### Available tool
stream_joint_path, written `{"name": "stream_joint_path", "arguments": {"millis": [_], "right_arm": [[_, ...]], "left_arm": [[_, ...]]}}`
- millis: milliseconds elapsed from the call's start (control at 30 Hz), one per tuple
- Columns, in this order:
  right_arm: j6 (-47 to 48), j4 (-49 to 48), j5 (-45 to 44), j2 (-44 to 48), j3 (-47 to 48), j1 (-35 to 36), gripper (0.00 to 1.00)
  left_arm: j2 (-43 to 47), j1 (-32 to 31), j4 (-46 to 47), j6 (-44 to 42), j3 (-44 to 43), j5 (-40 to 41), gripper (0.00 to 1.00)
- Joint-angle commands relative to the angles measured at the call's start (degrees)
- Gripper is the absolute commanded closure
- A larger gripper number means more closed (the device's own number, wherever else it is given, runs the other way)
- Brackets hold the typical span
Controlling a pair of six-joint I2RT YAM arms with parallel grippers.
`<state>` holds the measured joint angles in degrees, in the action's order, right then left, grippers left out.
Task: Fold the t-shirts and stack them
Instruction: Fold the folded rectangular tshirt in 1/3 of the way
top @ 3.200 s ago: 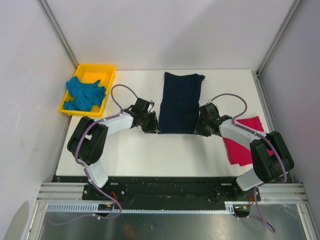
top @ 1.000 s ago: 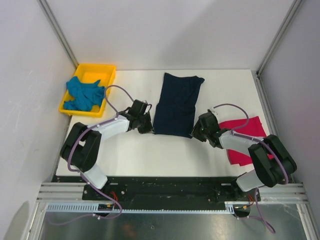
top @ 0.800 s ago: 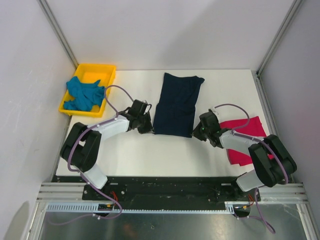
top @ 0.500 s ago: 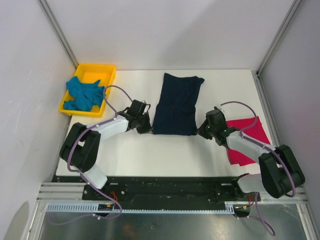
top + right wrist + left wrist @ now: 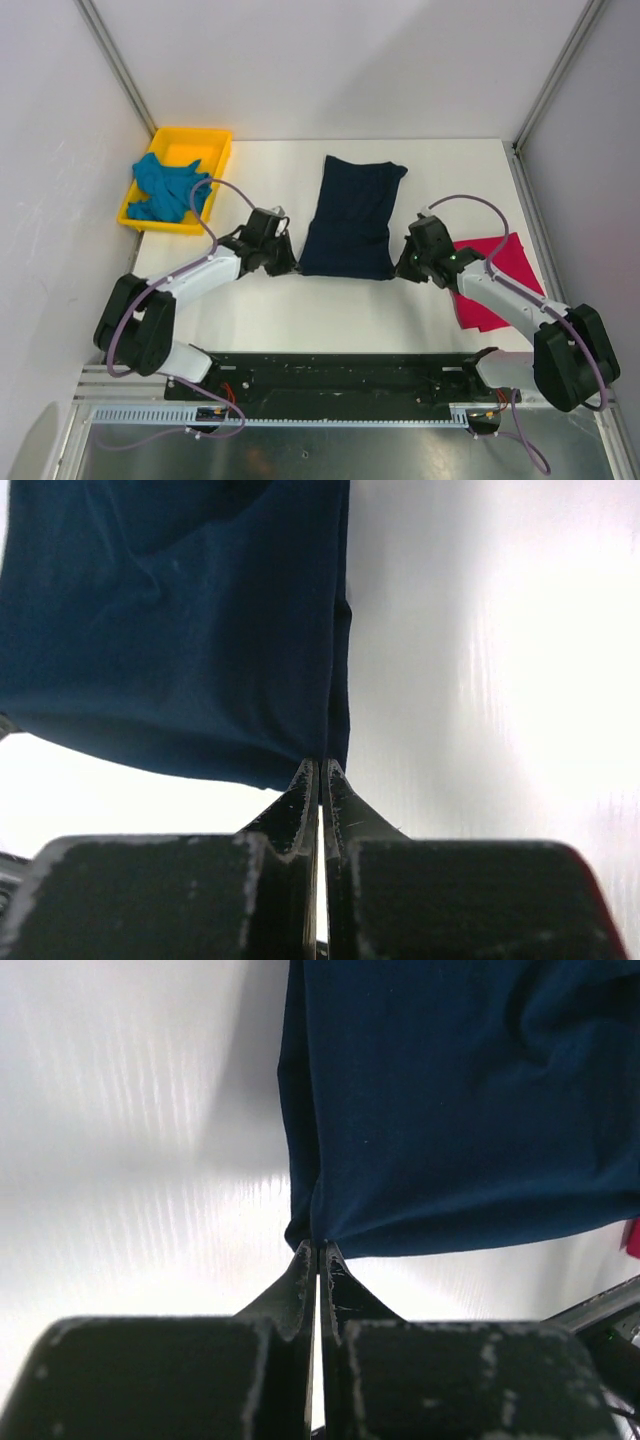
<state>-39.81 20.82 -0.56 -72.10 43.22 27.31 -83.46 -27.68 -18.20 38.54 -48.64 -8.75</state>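
Observation:
A dark navy t-shirt [image 5: 350, 215] lies folded into a long strip at the middle of the table. My left gripper [image 5: 287, 266] is shut on its near left corner [image 5: 310, 1230], and my right gripper [image 5: 399, 270] is shut on its near right corner [image 5: 335, 745]. The near edge is lifted a little off the table. A crimson-pink t-shirt [image 5: 495, 285] lies flat at the right, partly under my right arm. A teal t-shirt [image 5: 170, 188] is bunched up at the back left.
The teal shirt sits in a yellow tray [image 5: 203, 142] at the table's back left corner. White walls and metal posts close in the table [image 5: 330, 310] on three sides.
My right gripper has closed on the navy shirt's near right corner. Both arms have drawn the near edge toward the front, and the left arm has drawn back a little higher.

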Motion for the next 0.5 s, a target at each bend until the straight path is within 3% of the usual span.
{"name": "stream_joint_path", "arguments": {"millis": [0,233,300,400,467], "right_arm": [[-0.2,5.9,-2.3,1.9,-1.6,4.8,1.00],[-9.2,4.2,-1.6,4.9,-11.3,13.9,0.98],[-10.8,5.1,-2.4,6.4,-12.8,15.8,0.91],[-11.4,8.2,-2.9,10.6,-13.4,16.6,0.71],[-11.0,10.9,-3.6,15.0,-12.6,15.6,0.62]], "left_arm": [[4.4,-0.7,-1.9,-0.2,4.8,0.2,1.00],[9.3,-4.0,-1.8,4.2,14.2,0.7,1.00],[10.5,-5.0,-1.8,5.0,15.9,1.0,1.00],[11.8,-5.5,-1.9,5.5,17.3,1.1,1.00],[12.3,-5.5,-1.9,5.3,17.4,1.1,0.95]]}}
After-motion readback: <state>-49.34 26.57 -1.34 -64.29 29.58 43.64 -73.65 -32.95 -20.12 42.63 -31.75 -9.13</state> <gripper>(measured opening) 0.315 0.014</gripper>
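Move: Both hands already grip the near corners of the navy t-shirt, held off the table. From the left hand the shirt's middle lies about 12 cm ahead, 13 cm right and 6 cm below; the yellow bin is about 21 cm ahead and 28 cm left. From the right hand the shirt's middle is about 14 cm ahead, 11 cm left and 7 cm below, the red shirt some 24 cm right and 1 cm back, the table's near edge about 18 cm straight back. Still pinching the navy shirt's near corners, both hands drag them back towards the table's near edge and down to the table, the left about 10 cm back, the right about 12 cm, each sinking 5 to 6 cm as the fingers tip some 10 degrees steeper. Near the end the right fingers open and let go of their corner; the left keeps its pinch. ##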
